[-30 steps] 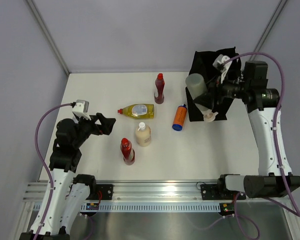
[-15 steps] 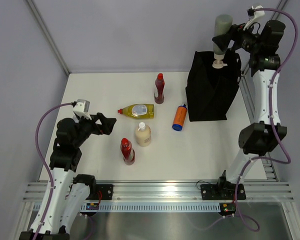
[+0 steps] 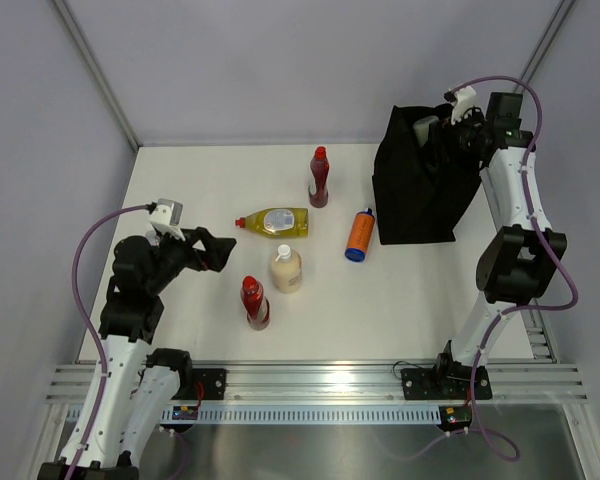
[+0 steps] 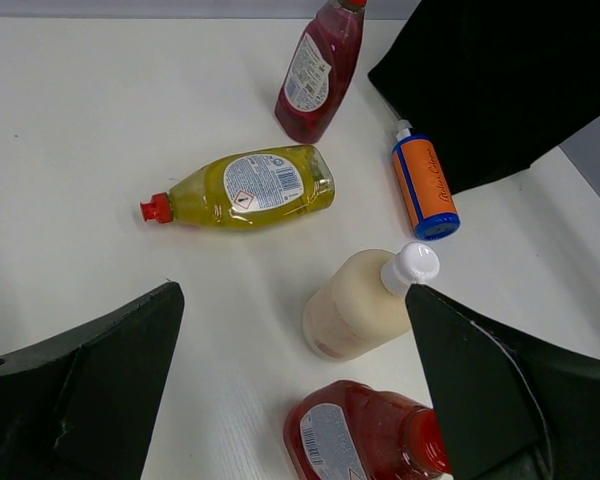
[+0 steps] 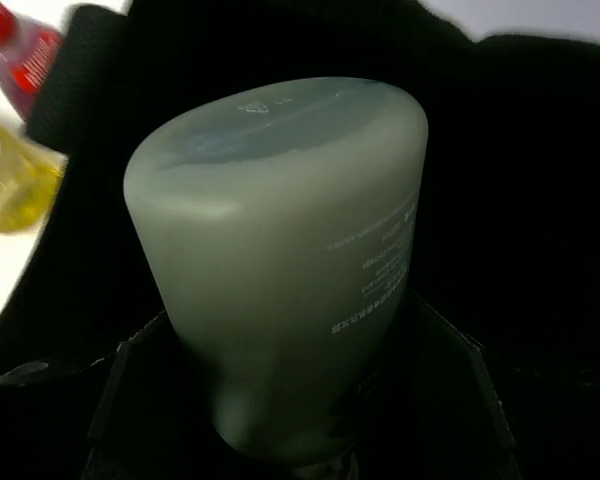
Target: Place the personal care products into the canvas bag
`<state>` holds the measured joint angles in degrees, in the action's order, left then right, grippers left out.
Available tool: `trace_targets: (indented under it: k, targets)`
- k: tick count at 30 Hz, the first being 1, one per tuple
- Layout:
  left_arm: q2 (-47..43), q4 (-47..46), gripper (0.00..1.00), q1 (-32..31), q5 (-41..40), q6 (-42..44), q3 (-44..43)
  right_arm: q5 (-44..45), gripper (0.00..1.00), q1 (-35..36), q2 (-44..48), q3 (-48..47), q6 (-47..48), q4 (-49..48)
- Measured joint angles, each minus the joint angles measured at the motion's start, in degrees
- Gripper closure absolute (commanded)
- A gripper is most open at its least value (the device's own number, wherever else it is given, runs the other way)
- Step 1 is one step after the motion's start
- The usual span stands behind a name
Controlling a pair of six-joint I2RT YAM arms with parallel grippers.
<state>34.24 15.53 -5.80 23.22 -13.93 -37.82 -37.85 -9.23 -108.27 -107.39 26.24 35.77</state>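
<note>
My right gripper (image 3: 444, 131) is shut on the grey-green pump bottle (image 3: 425, 127), holding it in the mouth of the black canvas bag (image 3: 418, 200). In the right wrist view the bottle (image 5: 280, 240) fills the frame with the bag's dark inside (image 5: 525, 160) around it. On the table stand a dark red bottle (image 3: 319, 177), a cream bottle (image 3: 287, 269) and a second dark red bottle (image 3: 255, 303). A yellow bottle (image 3: 273, 221) and an orange bottle (image 3: 359, 234) lie flat. My left gripper (image 3: 216, 250) hangs open left of the cream bottle (image 4: 360, 305), holding nothing.
The bag stands at the table's back right corner, close to the right wall. The orange bottle (image 4: 425, 187) lies just beside the bag's lower left edge (image 4: 500, 90). A metal rail (image 3: 320, 385) runs along the near edge.
My right arm has lowered the grey-green bottle from above the bag down into its mouth. The left arm has hardly moved.
</note>
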Motion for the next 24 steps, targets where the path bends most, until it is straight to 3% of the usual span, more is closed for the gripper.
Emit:
trace_targets:
  k: [4, 7, 10, 11, 13, 14, 17, 21, 24]
  targets:
    - [0.81, -2.32, 0.01, -0.11, 1.7, -0.5, 0.0, 4.81, 1.0, 0.02, 0.63, 0.31, 4.42, 3.52]
    - [3.28, -5.55, 0.01, -1.05, 2.36, -2.47, -0.07, 7.63, 0.92, 0.02, 0.63, 0.13, 4.87, 4.87]
    - [7.91, -6.71, 0.01, -5.95, 1.01, -3.76, -2.54, 9.79, 0.84, 0.26, -1.22, -2.73, 5.05, 8.33]
    - [10.16, -7.08, 0.01, -8.35, 0.22, -3.93, -3.91, 10.4, 0.74, 0.37, -2.19, -3.89, 5.11, 9.16]
    - [14.51, -7.48, 0.01, -13.09, -2.16, -4.09, -7.37, 11.37, 0.66, 0.59, -3.98, -5.57, 5.51, 9.97]
    - [16.87, -7.78, 0.01, -15.91, -3.56, -4.07, -9.38, 11.74, 0.56, 0.72, -4.74, -5.88, 5.73, 10.01]
    - [22.47, -9.11, 0.01, -21.92, -8.28, -4.07, -14.25, 12.09, 0.48, 1.22, -6.99, -6.23, 6.03, 10.47]
    - [31.67, -9.7, 0.01, -27.98, -15.54, -4.09, -20.57, 11.67, 0.25, 1.73, -11.15, -7.8, 5.4, 11.63]
    - [39.32, -9.07, 0.01, -30.8, -19.93, -4.09, -25.62, 10.69, 0.18, 1.79, -13.16, -8.41, 4.7, 12.22]
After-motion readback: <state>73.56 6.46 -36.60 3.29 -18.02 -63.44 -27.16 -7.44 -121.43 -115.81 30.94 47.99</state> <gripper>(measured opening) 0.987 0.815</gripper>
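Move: The right hand holds the grey-green bottle at the canvas bag's mouth; the bag's middle lies about 12 cm below that hand, some 3 cm back and 4 cm left, with the orange bottle 10 cm back and 19 cm left. From the empty left hand, the orange bottle is about 16 cm ahead, 28 cm right and 22 cm down. The yellow bottle lies 18 cm ahead and 7 cm right, the cream bottle 4 cm ahead and 12 cm right. Still gripping the grey-green bottle, the right hand lowers it into the canvas bag, easing a few centimetres right first, then sinking to about 10 cm down while the fingers tip some 15 degrees lower. The open left hand swings right about 17 cm and forward 7, towards the orange bottle, rising slightly then starting down and turning some 10 degrees clockwise. ##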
